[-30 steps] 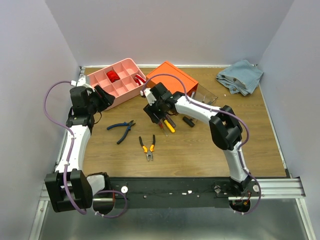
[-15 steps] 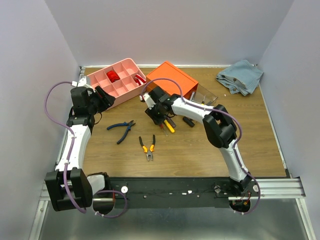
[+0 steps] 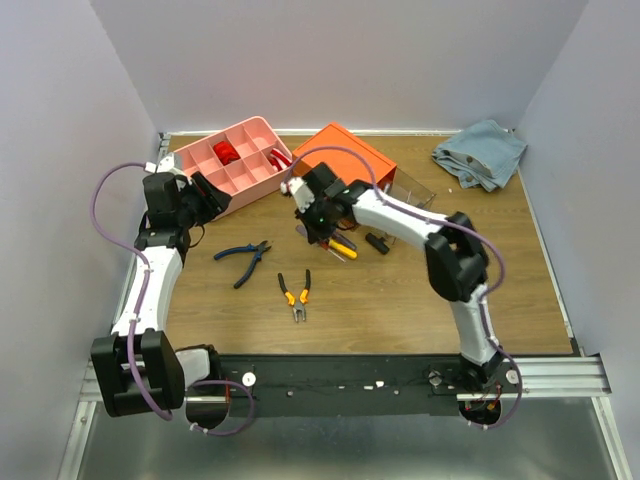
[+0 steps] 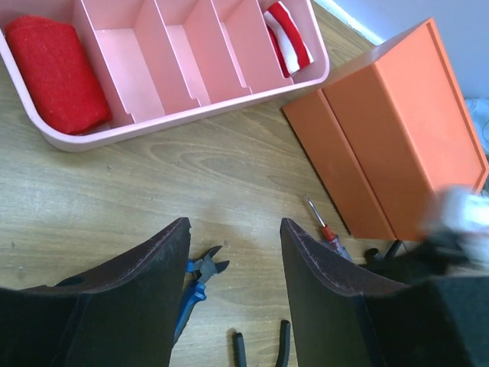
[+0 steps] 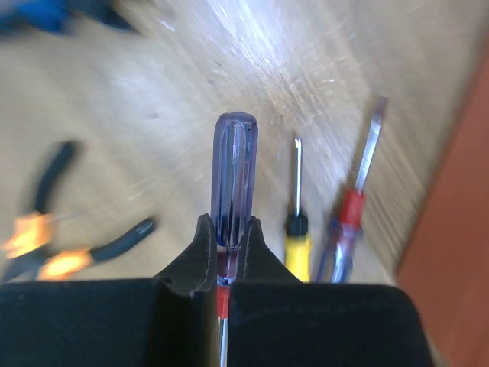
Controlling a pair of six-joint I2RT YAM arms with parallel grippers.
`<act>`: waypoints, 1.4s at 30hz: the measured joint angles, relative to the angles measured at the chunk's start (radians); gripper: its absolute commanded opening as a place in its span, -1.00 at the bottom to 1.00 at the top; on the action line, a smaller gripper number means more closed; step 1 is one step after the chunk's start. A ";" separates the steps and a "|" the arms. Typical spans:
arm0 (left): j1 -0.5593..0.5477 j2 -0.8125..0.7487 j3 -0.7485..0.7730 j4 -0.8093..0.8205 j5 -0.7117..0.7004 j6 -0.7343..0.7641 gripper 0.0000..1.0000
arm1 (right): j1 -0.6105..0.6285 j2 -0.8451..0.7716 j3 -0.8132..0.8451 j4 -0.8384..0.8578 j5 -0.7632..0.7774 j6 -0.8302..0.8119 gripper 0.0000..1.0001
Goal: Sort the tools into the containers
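My right gripper (image 5: pixel 227 229) is shut on the clear blue handle of a screwdriver (image 5: pixel 233 168), held above the table in front of the orange box (image 3: pixel 345 155); in the top view this gripper (image 3: pixel 318 212) sits there. A yellow screwdriver (image 5: pixel 298 237) and a red-and-blue screwdriver (image 5: pixel 348 222) lie below it. Blue-handled pliers (image 3: pixel 243 260) and orange-handled pliers (image 3: pixel 295 293) lie on the table. My left gripper (image 4: pixel 233 237) is open and empty, hovering near the pink tray (image 3: pixel 250 135) with the blue pliers (image 4: pixel 197 279) under it.
The pink tray (image 4: pixel 176 118) holds a red cloth roll (image 4: pixel 57 73) and a red-and-white item (image 4: pixel 288 38). A clear drawer (image 3: pixel 410 190) stands out of the orange box. A small black tool (image 3: pixel 377 243) lies by it. The blue-grey cloth (image 3: pixel 480 150) is at the back right.
My right gripper has shifted slightly back and right with the blue-handled screwdriver, uncovering the yellow screwdriver. The left arm has hardly moved.
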 measured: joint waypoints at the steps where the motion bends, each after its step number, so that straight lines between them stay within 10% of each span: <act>1: 0.000 0.008 0.003 0.002 0.000 0.000 0.21 | -0.003 -0.053 -0.015 0.001 -0.010 0.017 -0.99; 11: 0.000 0.085 0.079 0.017 0.018 -0.006 0.20 | -0.354 -0.535 -0.150 0.059 -0.071 0.285 -0.99; 26: 0.000 0.058 0.080 0.023 0.040 -0.012 0.20 | -0.511 -0.384 -0.216 0.032 -0.018 0.381 -0.99; 31: 0.000 0.028 0.080 0.022 0.040 -0.005 0.20 | -0.539 -0.372 -0.210 0.034 0.001 0.403 0.20; 42: 0.000 0.021 0.080 0.024 0.040 -0.005 0.20 | -0.536 -0.408 -0.209 0.032 -0.105 0.417 0.26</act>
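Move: The screwdriver in my right hand's closed fingers goes to the open clear drawer of the orange box, about 20 cm to the right, 8 cm ahead and some 3 cm higher. The box's middle is roughly 13 cm ahead and 8 cm right; the black mallet's head lies 14 cm right and 1 cm ahead, and the yellow screwdriver 5 cm right and 1 cm ahead, both about 4 cm lower. From my left hand the drawer is some 43 cm right, 6 cm ahead and 12 cm below. Still pinching the screwdriver, I lift my right hand about 20 cm while swinging it some 23 cm right and 9 cm forward to the open drawer, turning it clockwise nearly 50 degrees. I sink about 10 cm over the drawer, open my fingers to let go, then ease up and slightly back left, while my left hand rises about 3 cm. ##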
